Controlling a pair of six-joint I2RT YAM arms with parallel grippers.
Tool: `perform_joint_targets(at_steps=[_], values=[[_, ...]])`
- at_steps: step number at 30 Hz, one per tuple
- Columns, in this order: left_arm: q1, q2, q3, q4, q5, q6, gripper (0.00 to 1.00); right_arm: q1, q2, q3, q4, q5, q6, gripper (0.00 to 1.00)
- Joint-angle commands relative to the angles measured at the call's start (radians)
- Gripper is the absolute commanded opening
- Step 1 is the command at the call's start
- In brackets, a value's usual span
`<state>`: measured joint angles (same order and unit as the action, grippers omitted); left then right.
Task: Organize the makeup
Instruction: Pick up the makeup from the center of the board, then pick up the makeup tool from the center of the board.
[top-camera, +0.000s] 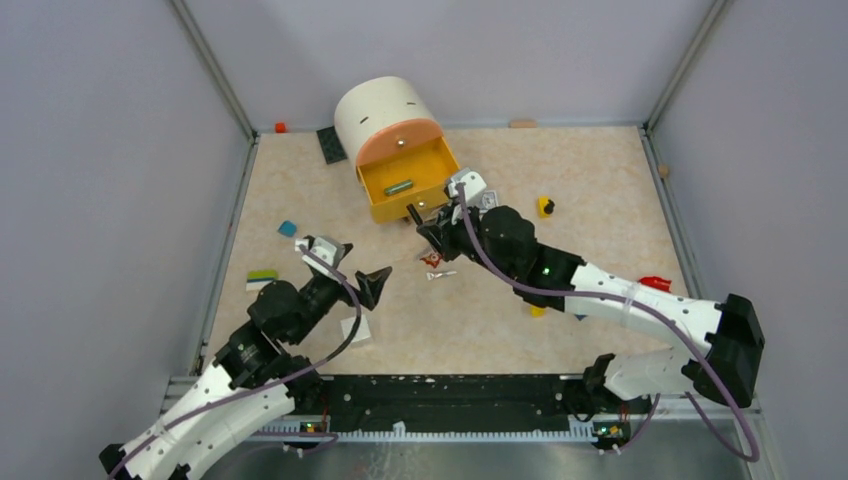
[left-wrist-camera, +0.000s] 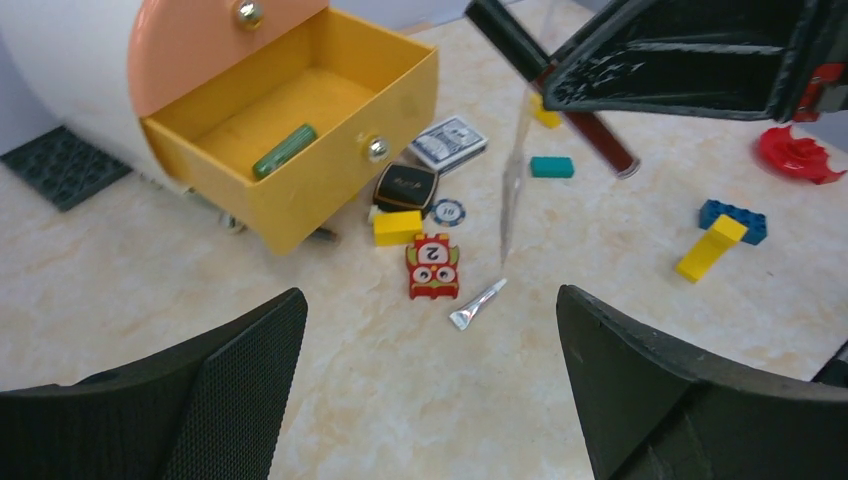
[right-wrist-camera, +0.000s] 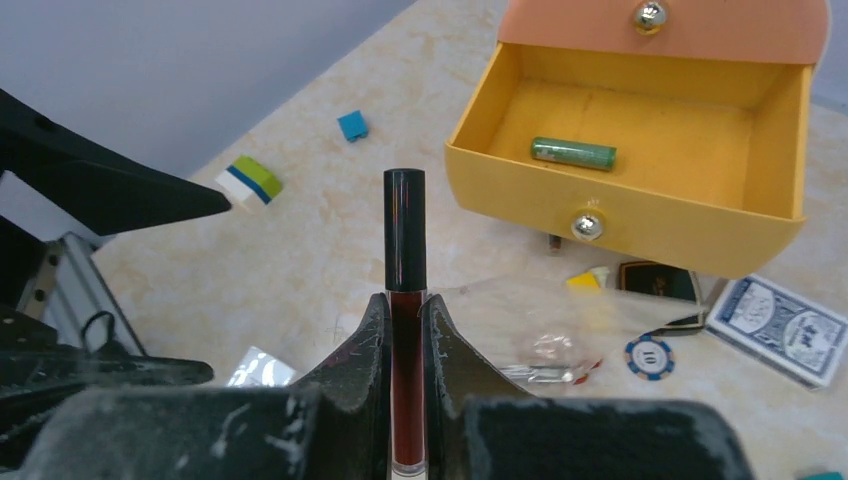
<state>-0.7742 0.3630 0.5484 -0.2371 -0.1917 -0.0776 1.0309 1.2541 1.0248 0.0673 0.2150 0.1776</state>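
Observation:
My right gripper (right-wrist-camera: 405, 300) is shut on a dark-red tube with a black cap (right-wrist-camera: 405, 225), which stands upright between the fingers, in front of the open yellow drawer (right-wrist-camera: 475, 185). A green tube (right-wrist-camera: 572, 152) lies inside that drawer. A clear pouch (right-wrist-camera: 540, 335) shows blurred just right of the fingers; I cannot tell whether it rests on the table. The black square compact (left-wrist-camera: 405, 186) lies under the drawer front, and a small silver tube (left-wrist-camera: 478, 304) lies on the table. My left gripper (left-wrist-camera: 430, 295) hovers open and holds nothing, near the silver tube.
The drawer belongs to a white round cabinet (top-camera: 380, 115). A card deck (left-wrist-camera: 448, 143), poker chip (left-wrist-camera: 449, 211), red owl card (left-wrist-camera: 432, 265), yellow block (left-wrist-camera: 397, 227), teal block (left-wrist-camera: 551, 167) and blue-and-yellow blocks (left-wrist-camera: 730, 230) lie scattered. A foil packet (top-camera: 355, 328) lies near the left arm.

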Motion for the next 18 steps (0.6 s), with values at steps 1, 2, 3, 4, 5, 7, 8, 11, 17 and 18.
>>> perform_joint_targets(at_steps=[1,2,3,4,5,7,8,11,17,18], values=[[-0.004,0.060,0.003,0.222,0.169,0.067,0.99,-0.006,-0.042,0.049,0.041,-0.066,0.138,0.00],[-0.004,0.075,0.004,0.253,0.184,0.066,0.99,-0.007,-0.047,0.051,0.042,-0.079,0.156,0.00],[-0.004,0.090,0.003,0.278,0.222,0.054,0.99,-0.007,-0.052,0.051,0.042,-0.091,0.170,0.00],[-0.004,0.104,0.002,0.305,0.243,0.044,0.99,-0.008,-0.055,0.052,0.042,-0.104,0.180,0.00],[-0.004,0.115,-0.003,0.333,0.266,0.031,0.99,-0.007,-0.060,0.053,0.043,-0.121,0.192,0.00],[-0.004,0.134,-0.015,0.385,0.308,0.017,0.99,-0.007,-0.067,0.048,0.050,-0.147,0.204,0.00],[-0.004,0.145,-0.021,0.404,0.325,0.013,0.99,-0.008,-0.071,0.047,0.053,-0.155,0.210,0.00],[-0.004,0.185,-0.031,0.418,0.349,0.007,0.99,-0.006,-0.091,0.043,0.058,-0.180,0.221,0.00],[-0.004,0.217,-0.044,0.432,0.358,0.000,0.94,-0.007,-0.124,0.031,0.073,-0.266,0.259,0.00],[-0.004,0.219,-0.043,0.430,0.347,0.001,0.91,-0.007,-0.130,0.028,0.076,-0.280,0.268,0.00]])
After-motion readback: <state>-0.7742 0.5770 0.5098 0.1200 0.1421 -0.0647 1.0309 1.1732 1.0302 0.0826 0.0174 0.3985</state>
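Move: My right fingers hold a dark red tube with a clear bag hanging some 5 cm below them. From my left hand the bag is about 10 cm right, 6 cm ahead and 1 cm lower. From my right hand the left gripper is some 10 cm left, 7 cm back and 4 cm lower. From my left hand, the owl tile is 18 ahead, 13 right; the silver tube 12 ahead, 16 right; the open drawer 32 ahead, 8 right, all around 20 cm down. I sweep my wide-open left hand about 8 cm right towards the hanging bag, rising some 3 cm before sinking half of that, and turn it clockwise some 20 degrees to face the bag. Meanwhile my right hand keeps its pinch on the dark tube and bag, drawing them back and up about 4 cm each while rolling its left side up. Whether the left fingers touch the bag can't be seen. ##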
